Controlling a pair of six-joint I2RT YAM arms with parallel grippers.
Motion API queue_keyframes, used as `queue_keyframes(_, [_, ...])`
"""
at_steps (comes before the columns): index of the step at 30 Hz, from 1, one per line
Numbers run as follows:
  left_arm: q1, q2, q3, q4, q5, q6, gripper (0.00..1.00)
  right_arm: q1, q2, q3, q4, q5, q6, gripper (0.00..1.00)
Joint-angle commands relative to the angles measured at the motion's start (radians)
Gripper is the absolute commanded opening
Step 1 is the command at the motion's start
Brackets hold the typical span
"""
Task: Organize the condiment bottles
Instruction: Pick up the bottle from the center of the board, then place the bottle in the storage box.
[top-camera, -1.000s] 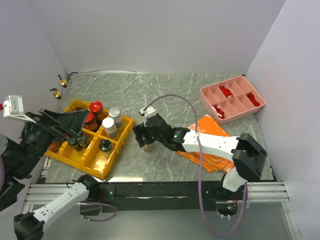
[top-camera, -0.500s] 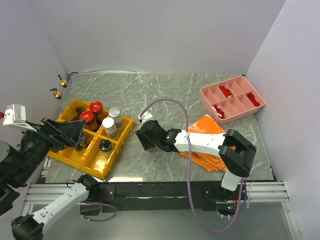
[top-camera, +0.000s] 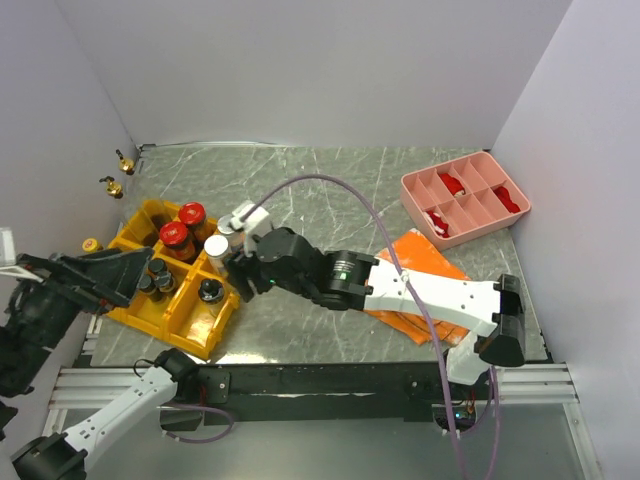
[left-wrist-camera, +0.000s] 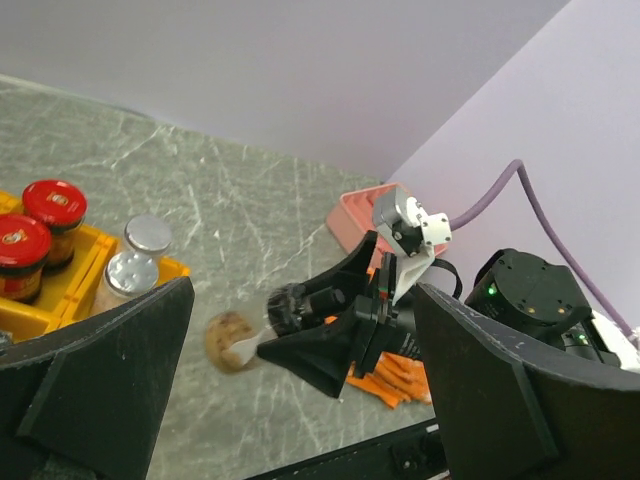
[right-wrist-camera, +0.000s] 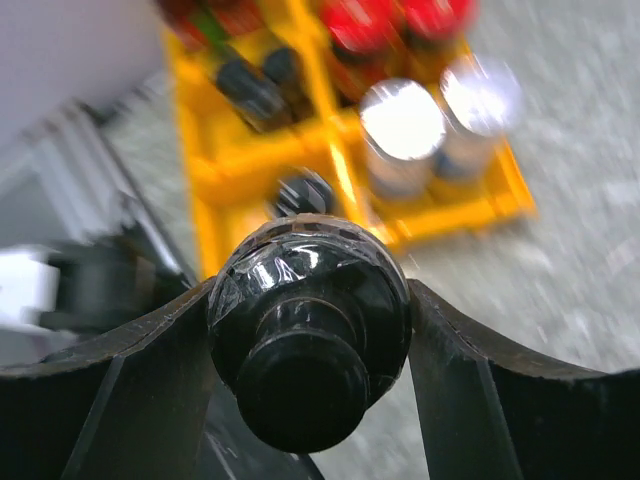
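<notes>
My right gripper (top-camera: 234, 272) is shut on a small black-capped bottle (right-wrist-camera: 310, 330) with brown contents (left-wrist-camera: 230, 342), holding it just off the near right edge of the yellow bins (top-camera: 180, 318). The bins hold two red-lidded jars (top-camera: 192, 213), a white-topped bottle (top-camera: 216, 246), a silver-topped one (right-wrist-camera: 480, 95) and several black-topped bottles (top-camera: 155, 272). Two brass taps are fixed to the left wall. My left gripper (top-camera: 112, 272) hangs open at the bins' left side, its fingers (left-wrist-camera: 90, 380) wide apart with nothing between them.
A pink divided tray (top-camera: 465, 195) with red items sits at the back right. A folded orange cloth lies on the marble table under the right arm. A purple cable arcs above the right arm. Walls close in on both sides.
The right gripper closed on the bottle at the table's middle and carried it left to the yellow bins. The left arm drew back to the left.
</notes>
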Motion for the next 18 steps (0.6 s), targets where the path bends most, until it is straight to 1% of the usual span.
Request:
queue_keyframes(1, [-0.002,-0.002,0.088,-0.003,0.034,-0.003,0.96,0.064,0.118,0.216,0.008,0.009,-0.072,0.33])
queue_keyframes(4, [-0.001,-0.003,0.121,0.0,0.05,-0.014,0.96,0.093,0.225,0.339,-0.015,0.011,-0.1,0.32])
queue_keyframes(7, [-0.001,-0.022,0.148,0.014,0.008,-0.032,0.96,0.111,0.305,0.417,0.003,-0.026,-0.123,0.32])
queue_keyframes(10, [-0.001,-0.04,0.177,0.049,0.01,-0.038,0.96,0.134,0.393,0.509,0.002,-0.035,-0.152,0.32])
queue_keyframes(14, [-0.002,-0.051,0.193,0.08,0.043,-0.051,0.96,0.15,0.514,0.581,0.022,-0.038,-0.189,0.31])
queue_keyframes(18, [-0.002,-0.046,0.202,0.073,0.063,-0.051,0.96,0.154,0.577,0.614,0.045,-0.044,-0.214,0.31])
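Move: The black-capped bottle is already in the right hand, high above the table. The empty near end of the tray's front compartment lies about 15 cm to the hand's left, 2 cm back and some 25 cm below. The black-lidded bottle in it is about 11 cm left and 4 cm ahead, the nearer silver-lidded jar 10 cm left and 12 cm ahead, the small bottles 24 cm left and 6 cm ahead. From the left hand that spot is about 6 cm ahead, 44 cm below. The black-capped bottle, still pinched in the right gripper, is carried some 15 cm left and a little back towards the tray's front compartment, first rising about 5 cm, then sinking about 10, while the hand turns some 15 degrees counter-clockwise. The empty left hand, fingers still open, backs off and rises about 6 cm each, with some left drift, its fingers tilting up. ##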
